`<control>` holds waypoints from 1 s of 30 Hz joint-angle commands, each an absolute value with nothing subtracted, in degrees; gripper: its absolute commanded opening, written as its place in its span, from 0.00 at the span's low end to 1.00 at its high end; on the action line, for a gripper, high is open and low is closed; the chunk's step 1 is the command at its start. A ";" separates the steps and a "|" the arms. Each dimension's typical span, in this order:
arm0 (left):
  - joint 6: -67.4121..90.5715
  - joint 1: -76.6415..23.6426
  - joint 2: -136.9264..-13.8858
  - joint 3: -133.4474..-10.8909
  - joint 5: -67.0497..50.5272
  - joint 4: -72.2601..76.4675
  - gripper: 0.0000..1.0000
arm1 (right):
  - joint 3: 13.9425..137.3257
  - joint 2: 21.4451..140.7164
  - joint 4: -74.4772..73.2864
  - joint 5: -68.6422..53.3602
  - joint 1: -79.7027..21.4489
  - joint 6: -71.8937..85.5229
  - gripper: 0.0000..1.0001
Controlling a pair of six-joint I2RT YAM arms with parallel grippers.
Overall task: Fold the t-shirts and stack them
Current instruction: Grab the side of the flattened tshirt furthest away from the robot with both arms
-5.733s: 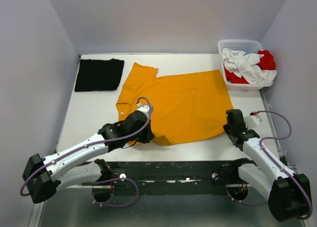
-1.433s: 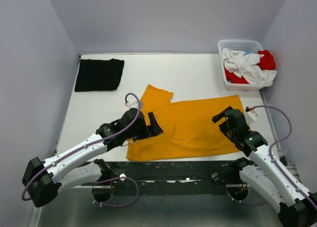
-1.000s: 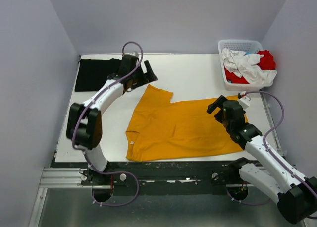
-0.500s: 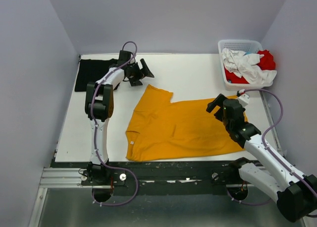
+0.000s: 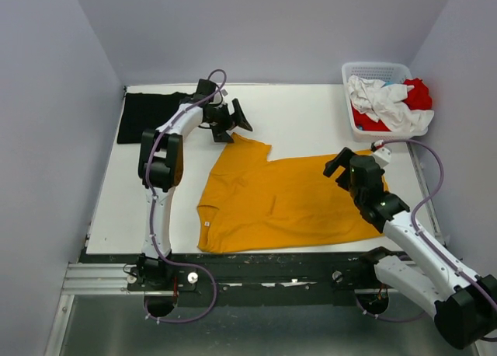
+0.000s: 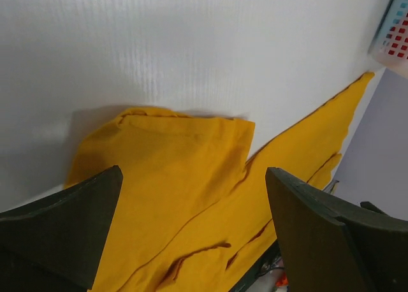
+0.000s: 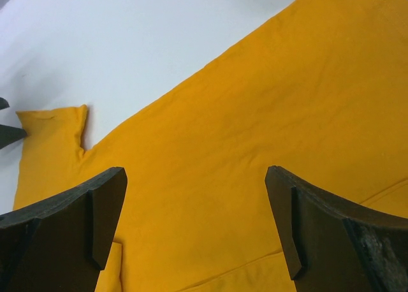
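A mustard t-shirt (image 5: 287, 204) lies folded lengthwise across the near middle of the table, one sleeve (image 5: 248, 148) pointing to the back left. My left gripper (image 5: 234, 129) hovers open just behind that sleeve; in its wrist view the sleeve (image 6: 185, 152) sits ahead of the empty gap (image 6: 191, 228). My right gripper (image 5: 345, 163) is open above the shirt's right part, with only yellow cloth (image 7: 255, 132) between its fingers (image 7: 194, 222). A folded black t-shirt (image 5: 154, 116) lies at the back left. White (image 5: 384, 99) and red (image 5: 419, 95) t-shirts fill the basket.
The white lattice basket (image 5: 373, 65) stands at the back right corner. Grey walls close the table on three sides. The left arm stretches far over the table's left part. Bare white tabletop (image 5: 303, 115) lies behind the mustard shirt.
The mustard shirt went from held by both grippers to lying free and nearer the front. The left arm swung from the front to the back, then edged right toward the sleeve. The right gripper opened and rose.
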State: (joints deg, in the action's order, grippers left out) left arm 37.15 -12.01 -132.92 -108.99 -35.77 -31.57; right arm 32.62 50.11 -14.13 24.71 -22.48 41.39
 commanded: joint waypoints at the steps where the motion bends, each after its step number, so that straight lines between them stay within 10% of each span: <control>1: 34.77 -14.04 -133.04 -111.27 -33.82 -40.91 0.99 | 33.14 47.95 -15.45 26.17 -22.21 40.41 1.00; 17: 34.65 -13.20 -129.25 -114.81 -23.60 -28.65 0.99 | 31.69 47.31 -14.48 25.68 -22.24 39.09 1.00; 30: 51.90 -7.96 -142.73 -120.84 -39.14 -16.97 0.99 | 33.14 50.10 -12.67 24.98 -22.24 41.21 1.00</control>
State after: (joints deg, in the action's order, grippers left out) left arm 46.72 -7.57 -141.67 -124.84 -32.08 -20.47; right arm 32.58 49.89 -14.35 24.71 -22.48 40.45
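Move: The orange t-shirt's far left sleeve corner lies about 3 cm ahead and 4 cm left of the left hand, some 5 cm below. The sleeve's inner corner is about 10 cm to the hand's right and 1 cm nearer the base; the shirt's body centres about 21 cm back and 16 cm right, the black cloth 10 cm ahead and 34 cm left. From the right hand the far left sleeve corner is about 20 cm ahead, 37 cm left and 11 cm lower. Draw the open left gripper back about 3.5 cm low over the sleeve, easing slightly right and down, then reverse and sweep it forward some 14 cm, rising and drifting left, past the sleeve's far edge and away over the bare table. On the way out turn the wrist about 15 degrees counter-clockwise and tip the fingers up a little, keeping them wide open. ##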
